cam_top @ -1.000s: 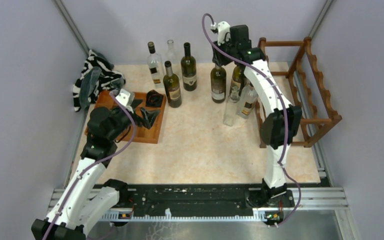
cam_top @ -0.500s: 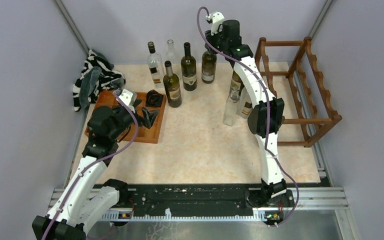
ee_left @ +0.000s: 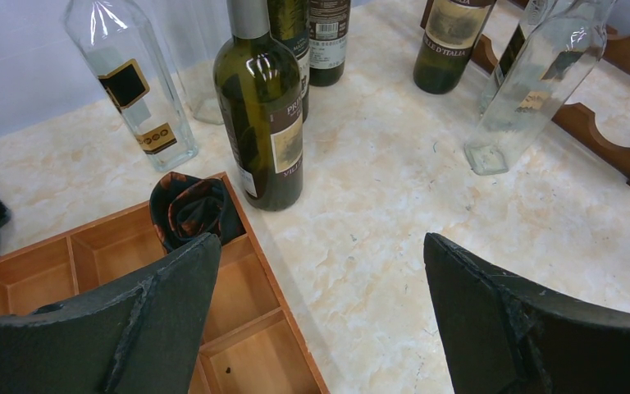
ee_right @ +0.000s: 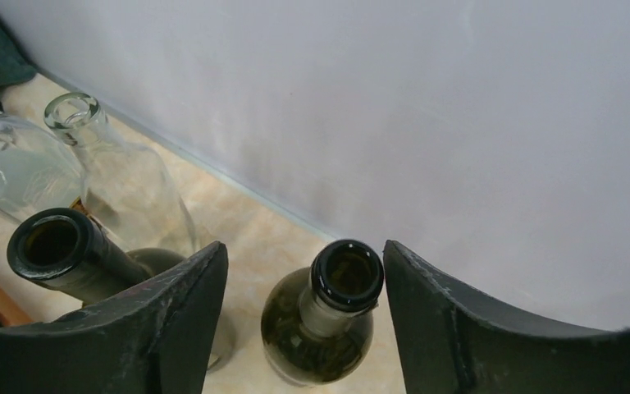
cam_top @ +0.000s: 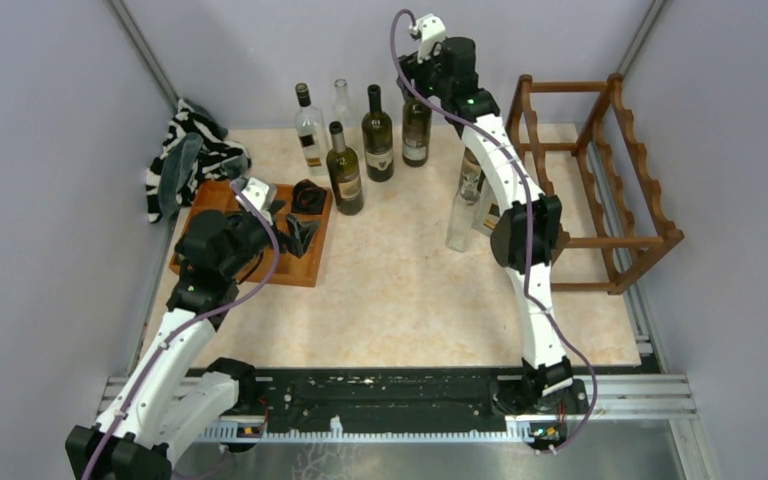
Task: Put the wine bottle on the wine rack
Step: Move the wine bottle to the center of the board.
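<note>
A dark green wine bottle (cam_top: pixel 417 130) stands upright at the back of the table, left of the reddish-brown wine rack (cam_top: pixel 600 180). My right gripper (cam_top: pixel 438 72) hangs over its top. In the right wrist view the bottle's open mouth (ee_right: pixel 347 275) sits between the parted jaws of the right gripper (ee_right: pixel 303 246), close to the right finger, with a gap on the left. The gripper is open. My left gripper (cam_top: pixel 295 232) is wide open over the edge of the orange-brown tray (ee_left: pixel 238 304), holding nothing (ee_left: pixel 320 238).
Several more bottles stand nearby: a green one (cam_top: pixel 345 170), a dark one (cam_top: pixel 377 135), a clear one (cam_top: pixel 309 130) and a cluster (cam_top: pixel 475 195) beside the rack. A rolled dark cloth (cam_top: pixel 308 195) lies in the tray. A striped cloth (cam_top: pixel 190 155) is at back left.
My right arm carried the dark bottle back and left, away from the rack, and set it by the other bottles. Its jaws then opened off the neck. The left arm stayed put.
</note>
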Controlling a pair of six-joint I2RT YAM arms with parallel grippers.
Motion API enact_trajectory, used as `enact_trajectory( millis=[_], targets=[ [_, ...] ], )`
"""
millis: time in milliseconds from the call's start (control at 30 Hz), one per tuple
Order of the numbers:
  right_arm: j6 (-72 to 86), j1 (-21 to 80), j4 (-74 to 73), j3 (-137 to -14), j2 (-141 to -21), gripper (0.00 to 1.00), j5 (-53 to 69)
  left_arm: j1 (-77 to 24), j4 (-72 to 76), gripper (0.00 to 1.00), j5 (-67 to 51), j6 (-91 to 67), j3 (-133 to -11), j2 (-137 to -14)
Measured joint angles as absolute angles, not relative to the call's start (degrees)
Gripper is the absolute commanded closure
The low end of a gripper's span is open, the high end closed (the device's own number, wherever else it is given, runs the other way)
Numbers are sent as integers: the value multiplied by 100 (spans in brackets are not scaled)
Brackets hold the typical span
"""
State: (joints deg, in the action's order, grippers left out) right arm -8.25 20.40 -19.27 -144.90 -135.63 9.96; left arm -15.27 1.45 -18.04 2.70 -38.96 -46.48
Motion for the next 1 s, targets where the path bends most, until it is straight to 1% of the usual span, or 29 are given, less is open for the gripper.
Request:
enact_trajectory(
  millis=[100,233,333,467,567,767,867,933,1000],
  targets=[
    [-849,2040,-1887,-14516,-13563,18,976,-1527,145,1,-1806,270,-3896,-4648],
    [-921,2038,-1949,-14512,-13515,11,950,-1527,143,1,-1822,263,-3894,-4624],
    [-1020,2038,-2095,-14287,-13229,7,961,-1527,143,1,-1844,228,-3894,-4510],
    [-1214,2003,-2464,-13758,-12368,5,1083,-1527,204,1,-1911,47,-3894,-4362],
    [-1339,1927,-2676,-13292,-11507,5,1295,-1527,351,1,-2058,-399,-3894,-4272],
    [-1308,1197,-3188,-12468,-9819,5,2276,-1531,1140,1,-3286,-1806,-3905,-4510],
    [-1398,770,-3286,-11271,-8927,4,2589,-1900,1417,1,-3503,-2373,-4086,-4952],
    [-1476,679,-3378,-10464,-8455,5,2714,-2694,1308,1,-3166,-2353,-4390,-5400],
    [-1496,607,-3533,-9915,-8165,6,2877,-3529,1188,2,-2777,-2163,-4786,-5865]
  ],
)
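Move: The right hand is still around the neck of the wine bottle it has just stood down, middle some 14 cm below. The last wine bottle stands about 13 cm back and 14 cm right of it, the capped clear bottle 21 cm back and 18 cm right, the open clear bottle 27 cm back and 10 cm right. From the left hand, the open clear bottle lies roughly 35 cm right and 9 cm ahead, 11 cm lower. The right fingers come free of the placed bottle's neck, finishing their opening, and the hand sweeps back about 23 cm and right 14, rising some 16 cm and then sinking half of that, to come in over the near side of the last wine bottle. The open left hand swings about 15 cm right towards the open clear bottle, drawing back and rising a little, and turns clockwise nearly 30 degrees. ##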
